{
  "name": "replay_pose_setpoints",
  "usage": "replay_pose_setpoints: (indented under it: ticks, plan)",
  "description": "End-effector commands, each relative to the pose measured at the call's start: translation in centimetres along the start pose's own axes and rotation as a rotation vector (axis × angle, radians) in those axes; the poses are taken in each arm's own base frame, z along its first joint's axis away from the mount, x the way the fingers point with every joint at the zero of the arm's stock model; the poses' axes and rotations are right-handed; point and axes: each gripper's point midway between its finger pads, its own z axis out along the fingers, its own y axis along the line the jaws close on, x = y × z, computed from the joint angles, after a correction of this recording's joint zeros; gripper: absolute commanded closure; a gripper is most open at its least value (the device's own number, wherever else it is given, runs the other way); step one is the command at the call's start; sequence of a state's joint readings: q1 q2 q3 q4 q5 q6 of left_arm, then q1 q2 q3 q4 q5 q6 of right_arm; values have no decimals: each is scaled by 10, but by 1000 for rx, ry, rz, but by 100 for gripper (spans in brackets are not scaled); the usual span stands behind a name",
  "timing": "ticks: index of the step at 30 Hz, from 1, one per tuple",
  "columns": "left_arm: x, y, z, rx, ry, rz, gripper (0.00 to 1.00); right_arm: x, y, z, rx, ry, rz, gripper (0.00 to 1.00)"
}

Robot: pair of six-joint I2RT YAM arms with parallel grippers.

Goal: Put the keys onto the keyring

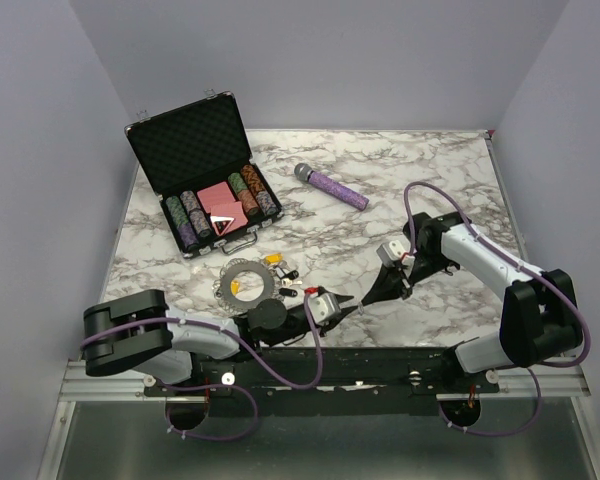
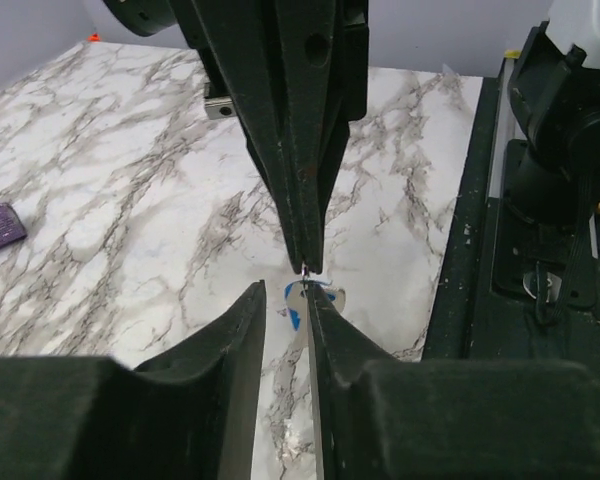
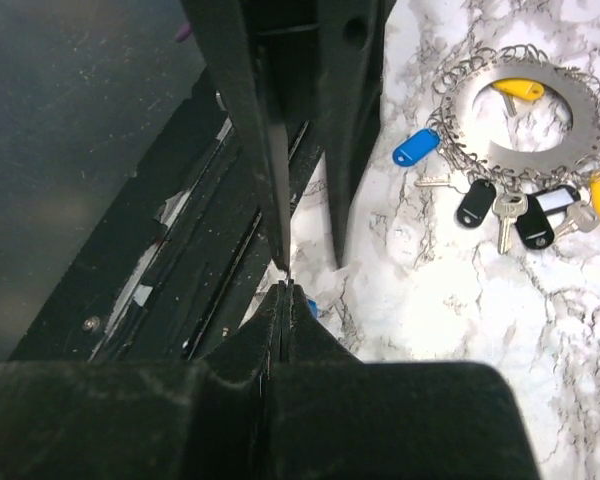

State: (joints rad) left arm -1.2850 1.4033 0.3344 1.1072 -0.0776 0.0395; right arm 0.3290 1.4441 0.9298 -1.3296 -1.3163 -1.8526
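A blue-capped key [image 2: 294,296] hangs above the marble near the table's front edge, where both grippers meet tip to tip. My right gripper [image 3: 285,288] is shut, and in the left wrist view the right gripper [image 2: 306,262] pinches the key's top end. My left gripper [image 2: 285,295] stands slightly open. The key's blade lies against its right finger [image 2: 325,330], with a gap to the other finger. The keyring [image 3: 570,150] lies flat further left, also seen as the keyring [image 1: 248,283], with blue, yellow, black and white-capped keys [image 3: 500,205] around its edge.
An open black case of poker chips [image 1: 205,175] stands at the back left. A purple microphone [image 1: 332,186] lies at the back centre. The black mounting rail [image 1: 360,365] runs along the near table edge, just below both grippers.
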Motion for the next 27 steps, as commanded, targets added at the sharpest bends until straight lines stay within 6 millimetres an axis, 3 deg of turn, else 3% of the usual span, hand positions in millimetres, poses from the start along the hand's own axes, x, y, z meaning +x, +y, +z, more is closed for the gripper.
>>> replay_pose_setpoints:
  ticks: [1, 4, 12, 17, 24, 27]
  plan:
    - [-10, 14, -13, -77, 2, -25, 55, -8, -11, -10, 48, 22, 66, 100]
    - [-14, 24, -25, -130, 27, -32, 35, -10, -16, -18, 92, 52, 94, 100]
    - [-30, 40, -58, -209, 111, -93, 13, 3, -39, -54, 354, 228, 234, 100]
    - [-57, 51, -83, -259, 95, -146, 7, 25, -43, -87, 503, 343, 369, 100]
    - [-98, 67, -130, -313, 110, -139, 3, 56, -27, -134, 631, 516, 517, 100]
    - [-105, 73, -150, -330, 149, -98, 3, 70, -19, -153, 672, 614, 565, 100]
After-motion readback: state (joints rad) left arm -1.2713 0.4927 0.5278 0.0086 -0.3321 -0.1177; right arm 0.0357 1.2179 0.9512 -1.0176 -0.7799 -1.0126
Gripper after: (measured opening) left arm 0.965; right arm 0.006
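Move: Ahead and to the left of the left hand is the keyring, about 12 cm farther out, 25 cm left and 13 cm below. Lying near it are the loose blue tag (about 7 cm back and 6 cm right of the ring), the black-tagged keys (some 2 cm back and 10 cm right of it) and the yellow tag (6 cm out, 6 cm right). From the right hand, holding a blue-tagged key, the keyring is about 12 cm ahead, 27 cm left and 13 cm below. Spreading its already parting fingers wide, the left hand draws left and up from the held key, about 13 cm left and 12 cm up, narrowing its sideways gap to the keyring while turning slightly counter-clockwise. The right hand keeps the key pinched and carries it away, right 11 cm and forward 8 cm, dipping late, swinging clockwise as its fingers tip downward. ##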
